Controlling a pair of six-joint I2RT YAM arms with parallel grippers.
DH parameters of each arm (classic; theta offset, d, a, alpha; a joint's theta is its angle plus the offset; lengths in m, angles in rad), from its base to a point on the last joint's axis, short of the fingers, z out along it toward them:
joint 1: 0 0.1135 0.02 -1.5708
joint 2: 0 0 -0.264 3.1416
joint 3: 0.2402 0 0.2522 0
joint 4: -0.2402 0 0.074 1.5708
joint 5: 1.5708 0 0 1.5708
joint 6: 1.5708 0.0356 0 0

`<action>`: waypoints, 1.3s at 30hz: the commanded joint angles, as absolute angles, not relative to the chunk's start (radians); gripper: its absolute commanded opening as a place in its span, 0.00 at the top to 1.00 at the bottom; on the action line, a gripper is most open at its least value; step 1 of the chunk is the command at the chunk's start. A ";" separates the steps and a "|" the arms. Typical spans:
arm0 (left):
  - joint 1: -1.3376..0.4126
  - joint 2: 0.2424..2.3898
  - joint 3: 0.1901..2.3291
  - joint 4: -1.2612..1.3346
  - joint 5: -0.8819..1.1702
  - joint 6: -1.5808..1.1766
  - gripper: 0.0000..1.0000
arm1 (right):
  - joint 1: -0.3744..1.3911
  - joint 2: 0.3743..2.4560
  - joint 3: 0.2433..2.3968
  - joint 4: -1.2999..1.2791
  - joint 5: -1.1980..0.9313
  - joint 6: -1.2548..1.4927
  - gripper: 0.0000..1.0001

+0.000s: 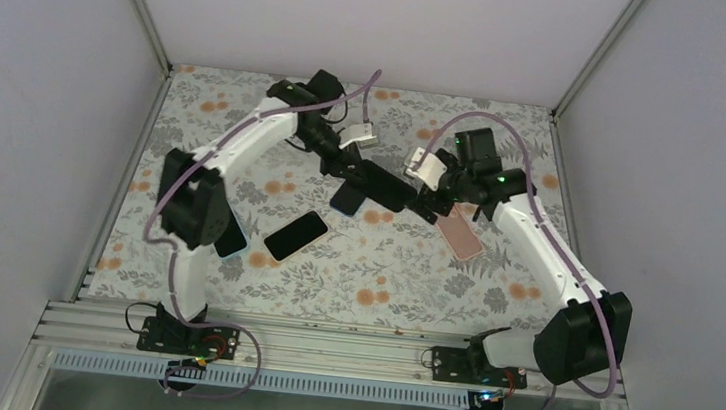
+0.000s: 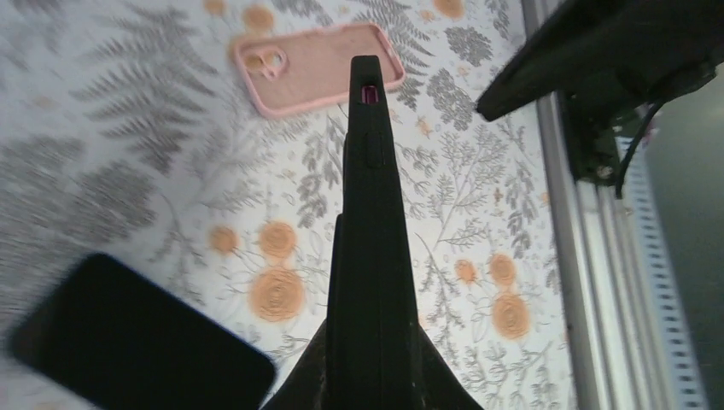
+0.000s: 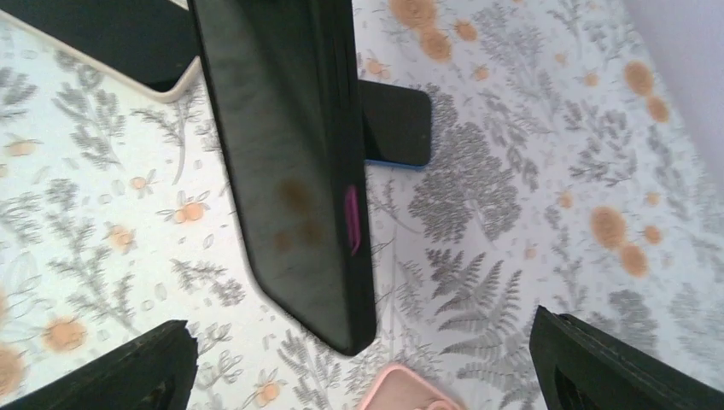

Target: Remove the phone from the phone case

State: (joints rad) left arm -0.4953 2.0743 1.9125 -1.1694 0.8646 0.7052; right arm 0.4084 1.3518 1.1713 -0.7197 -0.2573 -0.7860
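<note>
A phone in a black phone case (image 1: pixel 381 185) hangs above the middle of the table, and my left gripper (image 1: pixel 342 168) is shut on one end of it. The left wrist view runs along the case's edge (image 2: pixel 369 196), which stands pinched between the fingers (image 2: pixel 299 389) at the bottom. A magenta bit of the phone (image 3: pixel 352 218) shows through a side cutout. The phone's dark face (image 3: pixel 282 171) is turned toward my right gripper (image 3: pixel 360 342), which is open wide at the case's free end without touching it.
A pink phone case (image 1: pixel 460 234) lies camera side up beside the right arm. A black phone (image 1: pixel 296 235) lies on the floral mat, another dark one (image 1: pixel 231 240) is partly under the left arm, and a blue-edged one (image 3: pixel 397 124) is beneath the held case.
</note>
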 commanded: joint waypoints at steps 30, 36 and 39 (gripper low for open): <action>-0.644 1.627 1.455 -0.815 0.649 0.915 0.98 | 0.237 1.476 1.210 -1.105 -0.731 -1.145 0.00; -0.661 1.634 1.471 -0.824 0.667 0.919 0.98 | 0.234 1.472 1.157 -1.026 -0.679 -1.119 0.00; -0.670 1.633 1.477 -0.836 0.645 0.927 0.98 | 0.225 1.484 1.162 -1.010 -0.678 -1.122 0.00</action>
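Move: The black phone is already held by one short end in the left hand. Its middle lies about 8 cm right of that hand, 2 cm back and 5 cm lower; from the wide-open right hand it is about 10 cm left, 2 cm back and 4 cm lower. On the table some 18 cm below the left hand, the blue-edged phone lies 4 cm ahead and 2 cm right, the cream-edged phone 10 cm back and 11 cm left. The pink case lies 14 cm right of the right hand, 3 cm back and 20 cm below. The left hand keeps its pinch on the black phone's end and draws it back about 7 cm, first lifting it some 5 cm and sinking again, while the wrist rolls nearly 30 degrees so that the hand's forward side comes up, then holds it almost still. The right hand, empty and wide open, follows the phone's free end back about 6 cm and down 4 to 5 cm, tipping over some 20 degrees and turning counter-clockwise, without closing its fingers. ##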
